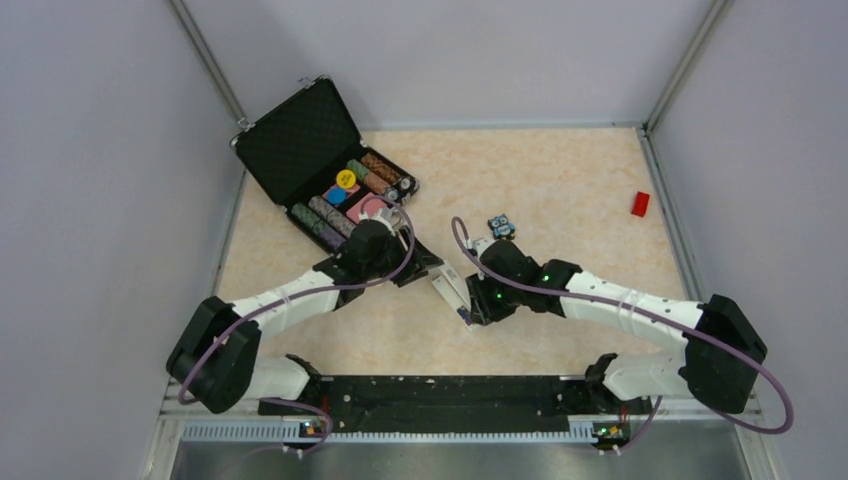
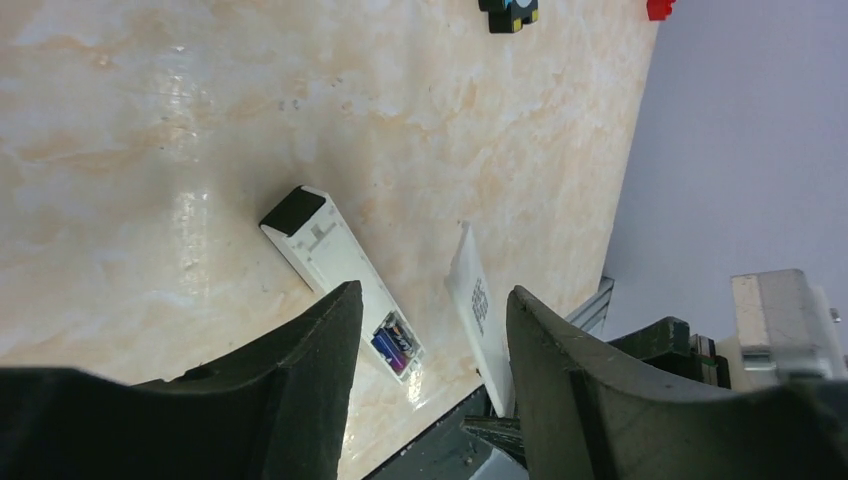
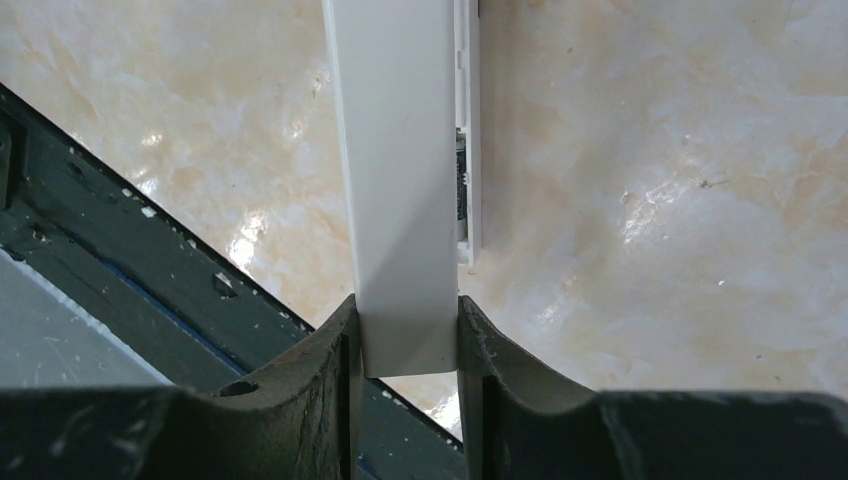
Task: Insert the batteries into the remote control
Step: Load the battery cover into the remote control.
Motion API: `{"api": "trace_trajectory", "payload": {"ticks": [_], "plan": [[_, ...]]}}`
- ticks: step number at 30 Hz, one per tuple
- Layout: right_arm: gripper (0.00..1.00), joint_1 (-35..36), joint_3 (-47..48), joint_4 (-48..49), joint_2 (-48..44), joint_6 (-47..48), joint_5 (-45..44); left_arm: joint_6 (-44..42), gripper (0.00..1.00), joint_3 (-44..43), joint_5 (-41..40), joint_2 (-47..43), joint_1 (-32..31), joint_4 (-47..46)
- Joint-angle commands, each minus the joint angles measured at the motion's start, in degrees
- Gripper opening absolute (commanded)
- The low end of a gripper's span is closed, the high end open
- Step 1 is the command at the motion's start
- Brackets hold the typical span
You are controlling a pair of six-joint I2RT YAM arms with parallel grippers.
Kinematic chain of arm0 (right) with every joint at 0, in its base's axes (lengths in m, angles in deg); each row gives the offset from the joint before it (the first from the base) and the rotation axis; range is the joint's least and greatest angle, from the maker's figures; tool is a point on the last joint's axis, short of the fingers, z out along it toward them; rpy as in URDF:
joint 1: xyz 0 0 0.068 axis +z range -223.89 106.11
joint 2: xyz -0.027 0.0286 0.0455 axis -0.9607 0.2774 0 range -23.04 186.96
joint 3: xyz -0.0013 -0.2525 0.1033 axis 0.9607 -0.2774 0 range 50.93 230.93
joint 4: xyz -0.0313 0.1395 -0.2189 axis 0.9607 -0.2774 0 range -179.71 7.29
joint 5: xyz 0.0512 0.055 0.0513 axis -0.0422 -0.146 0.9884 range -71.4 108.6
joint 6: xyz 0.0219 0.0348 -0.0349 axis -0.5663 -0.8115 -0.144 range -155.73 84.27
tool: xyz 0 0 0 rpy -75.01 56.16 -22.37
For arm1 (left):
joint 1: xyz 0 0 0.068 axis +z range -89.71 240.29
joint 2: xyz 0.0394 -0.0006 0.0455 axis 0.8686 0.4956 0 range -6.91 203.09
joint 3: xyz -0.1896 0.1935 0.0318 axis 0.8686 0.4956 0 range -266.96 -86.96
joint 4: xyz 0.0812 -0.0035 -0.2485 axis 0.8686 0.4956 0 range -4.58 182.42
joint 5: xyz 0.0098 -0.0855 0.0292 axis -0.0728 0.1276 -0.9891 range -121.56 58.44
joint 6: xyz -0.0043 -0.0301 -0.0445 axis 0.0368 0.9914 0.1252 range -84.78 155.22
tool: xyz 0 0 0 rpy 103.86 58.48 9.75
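The white remote control (image 2: 335, 250) lies on the tabletop with its dark end away from the near edge and its compartment uncovered. Two purplish batteries (image 2: 395, 345) sit side by side inside that compartment. My left gripper (image 2: 432, 290) hovers by the remote's dark end, open and holding nothing. My right gripper (image 3: 405, 305) is shut on a flat white battery cover (image 3: 400, 180), which stands tilted just beside the remote's compartment end (image 3: 466, 150). In the top view both grippers, left (image 1: 425, 265) and right (image 1: 468, 310), meet over the remote (image 1: 447, 288) at mid-table.
An open black case (image 1: 300, 140) of coloured items stands at the back left. A small blue-and-black gadget (image 1: 501, 226) lies behind the right gripper. A red block (image 1: 640, 203) lies at the far right. The black base rail (image 1: 430, 400) runs along the near edge.
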Motion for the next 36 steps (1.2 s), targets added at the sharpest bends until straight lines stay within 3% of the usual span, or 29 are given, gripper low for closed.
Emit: {"api": "trace_trajectory", "payload": {"ticks": [1, 10, 21, 36], "plan": [[0.14, 2.58, 4.59, -4.04, 2.73, 0.95, -2.75, -4.11, 0.58, -1.97, -6.27, -5.13, 0.4, 5.43], [0.14, 6.26, 12.34, -12.08, 12.57, 0.34, -10.81, -5.92, 0.43, -2.51, -3.72, -5.02, 0.92, 5.07], [0.15, 8.09, 16.39, -14.58, 18.73, 0.45, -13.24, -2.67, 0.4, 0.05, -4.58, -5.02, 6.46, 10.01], [0.16, 8.3, 17.64, -14.6, 22.2, 1.53, -12.51, -1.88, 0.36, 0.24, 4.54, -0.88, 8.53, 3.42]]}}
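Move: The open remote lies on the table, its middle roughly 3 cm ahead, 3 cm left and 6 cm below the right hand, which already grips the near end of the battery cover; its batteries are almost straight below that hand. From the right hand the owl toy is about 18 cm ahead and 7 cm right. From the left hand, open and empty, the remote is some 7 cm back, 4 cm right and 9 cm lower, and the chip case about 12 cm ahead and 17 cm left. The battery cover, kept pinched by its near end, is brought down about 4 cm by the right hand onto the remote, with a small swing back and forward again, while the wrist rolls some 25 degrees until the fingers point nearly straight down. The left hand clears out to the left by about 5 cm, rising slightly, then sinking, and partly closes on nothing. ##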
